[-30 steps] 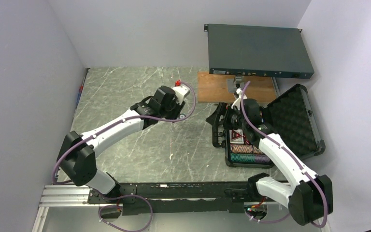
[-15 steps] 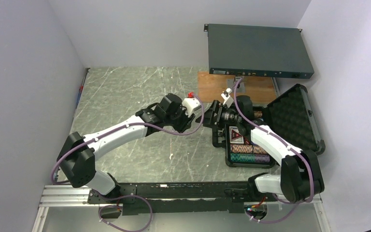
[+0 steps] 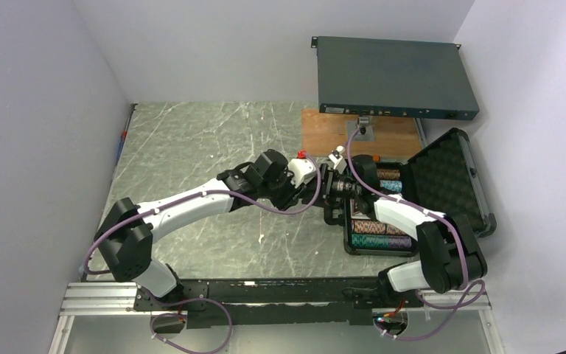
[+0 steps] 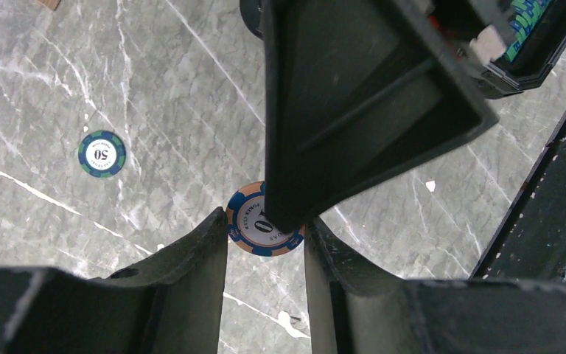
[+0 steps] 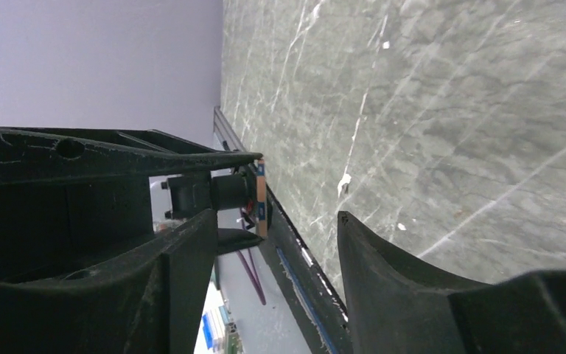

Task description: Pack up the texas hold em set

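An orange-and-blue poker chip (image 4: 254,230) hangs above the table, and my left gripper (image 4: 265,221) is shut on its edges. My right gripper (image 5: 276,221) faces it from the other side. Its jaws stand open on either side of the chip (image 5: 261,198), which shows edge-on there, with gaps on both sides. One right finger (image 4: 354,110) overlaps the chip from above. In the top view both grippers (image 3: 311,175) (image 3: 327,181) meet just left of the open black case (image 3: 446,184), which holds rows of striped chips (image 3: 376,240). A green-and-blue chip (image 4: 102,153) lies loose on the table.
A large dark rack-mount box (image 3: 394,77) stands at the back right, with a wooden board (image 3: 335,133) in front of it. Walls close in the left, back and right sides. A black rail (image 3: 265,291) runs along the near edge.
My left arm has carried the chip to the right. My right arm has swung left out of the case to meet it, and its jaws have narrowed around the chip.
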You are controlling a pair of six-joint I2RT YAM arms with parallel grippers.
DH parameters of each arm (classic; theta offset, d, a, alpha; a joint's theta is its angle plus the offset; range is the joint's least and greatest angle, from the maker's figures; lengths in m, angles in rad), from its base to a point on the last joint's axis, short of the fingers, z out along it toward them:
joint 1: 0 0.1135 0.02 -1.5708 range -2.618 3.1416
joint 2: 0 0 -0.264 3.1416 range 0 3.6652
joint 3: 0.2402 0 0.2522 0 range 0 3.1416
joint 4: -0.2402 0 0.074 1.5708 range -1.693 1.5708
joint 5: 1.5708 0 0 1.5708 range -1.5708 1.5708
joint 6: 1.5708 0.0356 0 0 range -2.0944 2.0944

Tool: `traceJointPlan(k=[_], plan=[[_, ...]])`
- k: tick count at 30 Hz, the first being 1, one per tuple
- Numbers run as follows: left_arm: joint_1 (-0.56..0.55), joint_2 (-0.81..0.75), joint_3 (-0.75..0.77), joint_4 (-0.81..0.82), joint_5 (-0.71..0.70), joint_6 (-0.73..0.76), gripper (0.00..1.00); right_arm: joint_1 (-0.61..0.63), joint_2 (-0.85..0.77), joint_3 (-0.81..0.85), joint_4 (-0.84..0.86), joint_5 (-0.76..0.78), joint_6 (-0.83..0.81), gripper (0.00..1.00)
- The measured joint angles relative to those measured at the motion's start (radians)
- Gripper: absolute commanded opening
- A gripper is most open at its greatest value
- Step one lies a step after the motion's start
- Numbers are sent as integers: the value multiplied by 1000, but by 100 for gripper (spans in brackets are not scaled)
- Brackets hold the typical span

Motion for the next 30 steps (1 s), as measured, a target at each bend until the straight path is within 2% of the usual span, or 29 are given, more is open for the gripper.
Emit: traceJointPlan(k=[9,11,13,14,15,16,19,21,22,25,30], plan=[[-23,12,4,-6,0,0,2,50,39,-6,94,-15,47,38],[-26,12,5,-7,1,0,2,55,45,-14,107,-15,55,28],[-30,12,5,-8,0,1,4,56,46,-23,113,-14,61,8],[-32,12,5,-8,0,2,9,56,46,-24,113,-15,57,0],[-33,12,5,-7,0,3,14,56,46,-28,116,-14,60,0],[-34,12,5,-7,0,3,23,56,45,-32,117,-14,60,0],[-37,12,5,-8,0,3,59,58,24,-32,75,8,32,0],[-40,8,5,-8,-8,8,78,67,-23,-12,-40,83,-34,0],[-42,-2,4,-8,-19,11,84,69,-47,5,-117,134,-68,0],[-42,-74,-11,10,-55,14,92,71,-129,101,-433,426,-165,0],[-39,-230,-47,56,-109,4,93,70,-240,224,-766,810,-215,0]])
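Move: The left hand already holds the orange chip just past its fingertips, about 1 cm ahead, 1 cm right and 1 cm below; the open right fingers are about 5 cm to its right, 1 cm ahead, at its height. From the right hand the chip lies about 4 cm left, 1 cm below, level fore and aft. From there too, the case handle is some 11 cm right and 4 cm ahead, the green chip some 13 cm ahead and 6 cm left, both about 9 cm below. Leftward by about 2 cm and slightly back, the right hand eases its fingers around the orange chip and closes to pinch it, while the left keeps its hold and creeps about 1 cm back and right to meet it. Then the left opens wide, lets go and rises about 8 cm; the right swings quickly some 12 cm right and 3 cm forward towards the case, turning its fingers from leftward to mostly down. ##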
